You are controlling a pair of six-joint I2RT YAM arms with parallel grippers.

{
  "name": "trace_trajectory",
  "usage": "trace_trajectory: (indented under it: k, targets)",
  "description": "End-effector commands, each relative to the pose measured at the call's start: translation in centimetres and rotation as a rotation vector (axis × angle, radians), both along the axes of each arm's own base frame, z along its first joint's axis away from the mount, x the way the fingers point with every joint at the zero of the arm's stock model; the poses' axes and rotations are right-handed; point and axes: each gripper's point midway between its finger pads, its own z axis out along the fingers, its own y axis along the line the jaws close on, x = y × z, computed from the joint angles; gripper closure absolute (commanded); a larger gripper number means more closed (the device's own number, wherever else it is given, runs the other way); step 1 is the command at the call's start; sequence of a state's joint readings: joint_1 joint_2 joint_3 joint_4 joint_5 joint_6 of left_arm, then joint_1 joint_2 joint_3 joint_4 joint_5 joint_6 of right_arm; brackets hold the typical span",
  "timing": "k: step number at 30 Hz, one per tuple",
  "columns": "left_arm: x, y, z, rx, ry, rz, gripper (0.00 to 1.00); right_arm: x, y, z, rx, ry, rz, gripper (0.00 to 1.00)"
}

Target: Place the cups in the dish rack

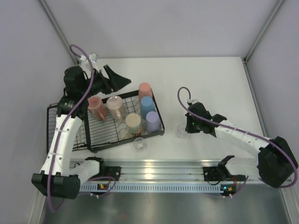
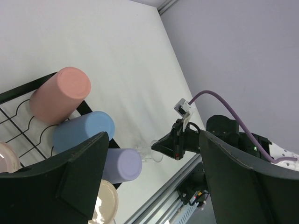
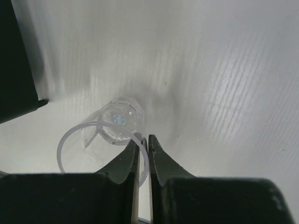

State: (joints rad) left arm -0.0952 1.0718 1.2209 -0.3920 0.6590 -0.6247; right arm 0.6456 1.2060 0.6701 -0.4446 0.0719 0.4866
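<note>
The black wire dish rack (image 1: 160, 122) holds several cups: a salmon tumbler (image 1: 145, 89), a blue one (image 1: 147, 103), a lavender one (image 1: 152, 119), a cream mug (image 1: 133, 122) and two pinkish cups (image 1: 114, 106). In the left wrist view the salmon (image 2: 60, 95), blue (image 2: 84, 130) and lavender (image 2: 122, 164) tumblers lie side by side. My right gripper (image 3: 144, 140) is shut on the rim wall of a clear glass (image 3: 117, 123) right of the rack (image 1: 181, 131). My left gripper (image 1: 112, 84) hangs open and empty over the rack's far edge.
Another clear glass (image 1: 139, 143) stands on the white table just in front of the rack. The metal rail (image 1: 159, 168) with both arm bases runs along the near edge. Grey walls close in the table at the back and sides.
</note>
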Motion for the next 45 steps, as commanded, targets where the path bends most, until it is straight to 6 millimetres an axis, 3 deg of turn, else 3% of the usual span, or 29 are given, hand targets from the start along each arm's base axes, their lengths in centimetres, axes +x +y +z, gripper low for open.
trace_trajectory:
  k: [1,3,8,9,11,12,15,16,18,19,21,22,28,33,35,45]
  targets:
    - [-0.7,-0.8,2.5,-0.052,-0.085,-0.044,0.16,3.6,1.1,4.7,0.039,-0.183,-0.031,1.0]
    - [-1.0,-1.1,3.0,-0.088,-0.075,-0.058,0.16,5.1,0.9,6.2,0.046,-0.232,-0.041,1.0]
    - [-1.4,-1.7,3.6,-0.161,-0.064,-0.096,0.16,9.0,0.7,13.3,0.191,-0.396,-0.075,1.0]
    - [-1.7,-2.0,4.0,-0.196,-0.046,-0.109,0.16,10.0,0.4,16.0,0.271,-0.47,-0.083,1.0]
    - [-2.0,-2.3,4.6,-0.241,-0.07,-0.132,0.16,10.8,-0.5,19.5,0.384,-0.566,-0.091,1.0]
    - [-2.1,-2.5,4.8,-0.294,-0.03,-0.135,0.17,11.1,0.3,22.7,0.493,-0.664,-0.04,1.0]
    - [-2.3,-3.0,6.0,-0.408,-0.018,-0.161,0.17,10.6,0.3,27.2,0.689,-0.798,-0.004,1.0]
    - [-2.1,-3.1,6.2,-0.429,-0.013,-0.164,0.17,10.3,0.5,29.8,0.774,-0.884,0.019,1.0]
    - [-2.3,-4.0,6.6,-0.45,-0.001,-0.189,0.16,9.4,1.5,31.6,0.867,-0.919,0.091,1.0]
    - [-2.0,-4.4,6.4,-0.451,0.01,-0.197,0.16,8.4,1.7,34.3,0.976,-0.996,0.131,1.0]
    - [-2.5,-5.8,6.8,-0.458,0.011,-0.237,0.16,7.4,2.3,35.5,1.078,-1.033,0.19,1.0]
    - [-2.4,-6.3,6.8,-0.466,0.018,-0.253,0.15,6.0,2.1,37.2,1.168,-1.085,0.229,1.0]
    - [-4.1,-10.3,8.3,-0.57,0.028,-0.388,0.15,4.8,3.3,38.6,1.322,-1.098,0.337,1.0]
    - [-4.4,-13.6,7.9,-0.56,0.028,-0.44,0.15,4.0,4.6,38.6,1.354,-1.089,0.385,1.0]
    - [-5.2,-14.2,8.8,-0.583,-0.016,-0.475,0.14,3.9,5.1,38.2,1.362,-1.064,0.394,1.0]
    - [-5.8,-16.8,9.5,-0.599,-0.074,-0.524,0.14,3.3,6.1,37.0,1.39,-1.01,0.408,1.0]
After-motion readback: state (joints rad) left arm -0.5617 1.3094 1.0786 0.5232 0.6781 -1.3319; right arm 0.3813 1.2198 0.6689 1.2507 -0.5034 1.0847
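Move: The right fingers are already shut on the rim of the clear cup, whose middle is about 3 cm left of and 2 cm below them. The open left gripper is roughly 30 cm left of the right hand, 8 cm farther out and 30 cm higher; from it, the clear cup lies some 28 cm right, 9 cm back and 32 cm down. From the right hand, the purple cup is about 17 cm left and 4 cm ahead, the blue cup 20 cm left and 10 cm ahead. Lift the clear cup about 35 cm with the right gripper, keeping the rim pinched; swing out forward, then ease partly back and left, while turning the wrist roughly 95 degrees so the fingers point left and up, cup base towards the left gripper. Bring the open left gripper some 17 cm right, slightly up and back, rolling until its fingers face the cup's base; don't close them. ##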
